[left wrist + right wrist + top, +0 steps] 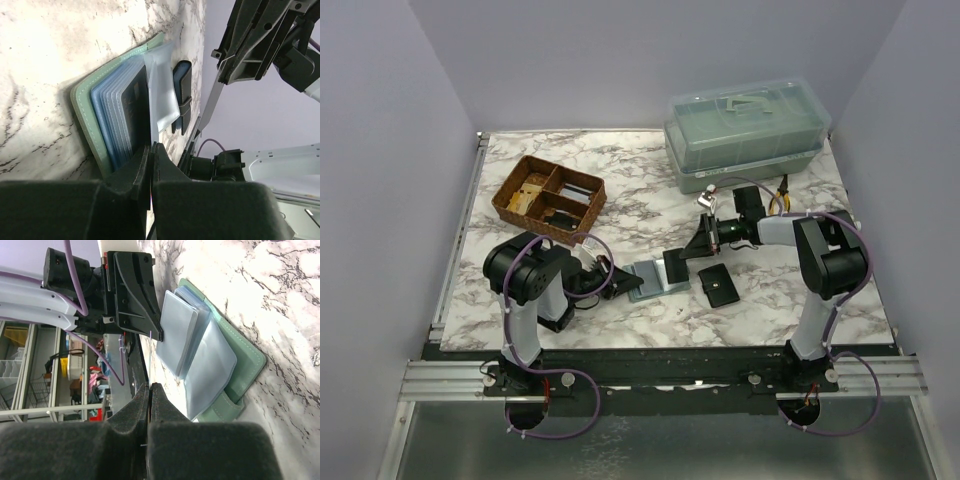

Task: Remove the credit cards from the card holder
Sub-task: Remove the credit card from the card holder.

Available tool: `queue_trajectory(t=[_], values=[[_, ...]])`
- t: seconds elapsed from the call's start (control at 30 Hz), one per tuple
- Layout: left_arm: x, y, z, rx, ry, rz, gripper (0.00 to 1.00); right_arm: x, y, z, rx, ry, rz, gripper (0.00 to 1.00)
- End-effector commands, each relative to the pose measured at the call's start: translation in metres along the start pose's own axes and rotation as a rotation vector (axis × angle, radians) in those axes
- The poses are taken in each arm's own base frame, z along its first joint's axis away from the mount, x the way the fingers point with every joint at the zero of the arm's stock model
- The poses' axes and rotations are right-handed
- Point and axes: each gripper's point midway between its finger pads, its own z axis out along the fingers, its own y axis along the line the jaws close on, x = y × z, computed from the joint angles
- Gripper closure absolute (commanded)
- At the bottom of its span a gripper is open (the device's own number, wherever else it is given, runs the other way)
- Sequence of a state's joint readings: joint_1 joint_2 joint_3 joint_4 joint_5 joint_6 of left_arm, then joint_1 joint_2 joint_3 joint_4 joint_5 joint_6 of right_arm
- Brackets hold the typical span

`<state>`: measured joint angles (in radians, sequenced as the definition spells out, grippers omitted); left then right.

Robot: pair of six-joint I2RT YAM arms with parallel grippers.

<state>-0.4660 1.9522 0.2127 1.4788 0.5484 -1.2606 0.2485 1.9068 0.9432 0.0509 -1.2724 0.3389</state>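
The sage-green card holder (648, 280) lies open on the marble between both arms, its blue sleeves (112, 117) fanned out. A dark card (137, 107) shows in the sleeve stack; I cannot make out any other credit cards. My left gripper (152, 146) is shut, pinching the corner of a clear sleeve (162, 90) that stands raised off the holder (245, 357). My right gripper (150, 385) is shut just right of the holder. A thin sheet, seen edge-on, runs from its tips toward the left gripper (161, 337).
A black snap wallet (718, 285) lies right of the holder, under the right arm. A brown woven basket (510, 190) sits at the back left. A clear lidded box (745, 135) stands at the back right, with a yellow-handled tool (778, 195) in front of it.
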Motion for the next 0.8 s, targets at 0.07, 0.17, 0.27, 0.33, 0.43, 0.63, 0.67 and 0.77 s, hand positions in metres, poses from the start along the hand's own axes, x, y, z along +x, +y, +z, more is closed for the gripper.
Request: queue_trajectory(t=[0.07, 0.17, 0.27, 0.33, 0.43, 0.63, 0.67, 0.77], values=[[-0.014, -0.026, -0.002, 0.104, -0.073, 0.048, 0.89, -0.012, 0.018, -0.006, -0.022, -0.016, -0.076, 1.0], [-0.015, -0.033, -0.001, 0.122, -0.07, 0.048, 0.84, -0.014, 0.023, -0.008, -0.023, -0.023, -0.094, 1.0], [-0.016, -0.04, 0.001, 0.135, -0.065, 0.053, 0.79, -0.017, 0.025, -0.011, -0.021, -0.031, -0.103, 1.0], [-0.016, -0.043, 0.004, 0.134, -0.058, 0.058, 0.76, -0.018, 0.026, -0.013, -0.02, -0.036, -0.102, 1.0], [-0.014, -0.049, 0.008, 0.141, -0.048, 0.072, 0.74, -0.021, 0.026, -0.016, -0.018, -0.046, -0.104, 1.0], [-0.003, -0.064, 0.021, 0.164, 0.001, 0.097, 0.7, -0.026, 0.03, -0.024, -0.015, -0.067, -0.119, 1.0], [0.0, -0.066, 0.026, 0.171, 0.016, 0.098, 0.7, -0.027, 0.031, -0.025, -0.015, -0.069, -0.123, 1.0], [0.012, -0.069, 0.04, 0.18, 0.059, 0.101, 0.68, -0.03, 0.034, -0.029, -0.013, -0.082, -0.131, 1.0]])
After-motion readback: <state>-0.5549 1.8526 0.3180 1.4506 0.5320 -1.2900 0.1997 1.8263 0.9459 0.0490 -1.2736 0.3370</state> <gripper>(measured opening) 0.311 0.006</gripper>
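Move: My left fingertips are shut on the near edge of a clear page of the card holder; the holder's middle lies about 4 cm to their right, 1 cm farther out and 2 cm lower. My right hand already holds a dark card clear of the holder, whose middle is some 5 cm to that hand's left, 4 cm back and 6 cm below. The black case lies about 7 cm right of my right hand, 6 cm back and 7 cm down. I open my left fingers to about a third at the page edge, then lift that hand some 5 cm and swing it about 4 cm to the right over the holder, its fingers tipping up slightly. With my right hand I keep the card pinched and draw it up and away from the holder, outward and to the right, 3 cm or so in all. ##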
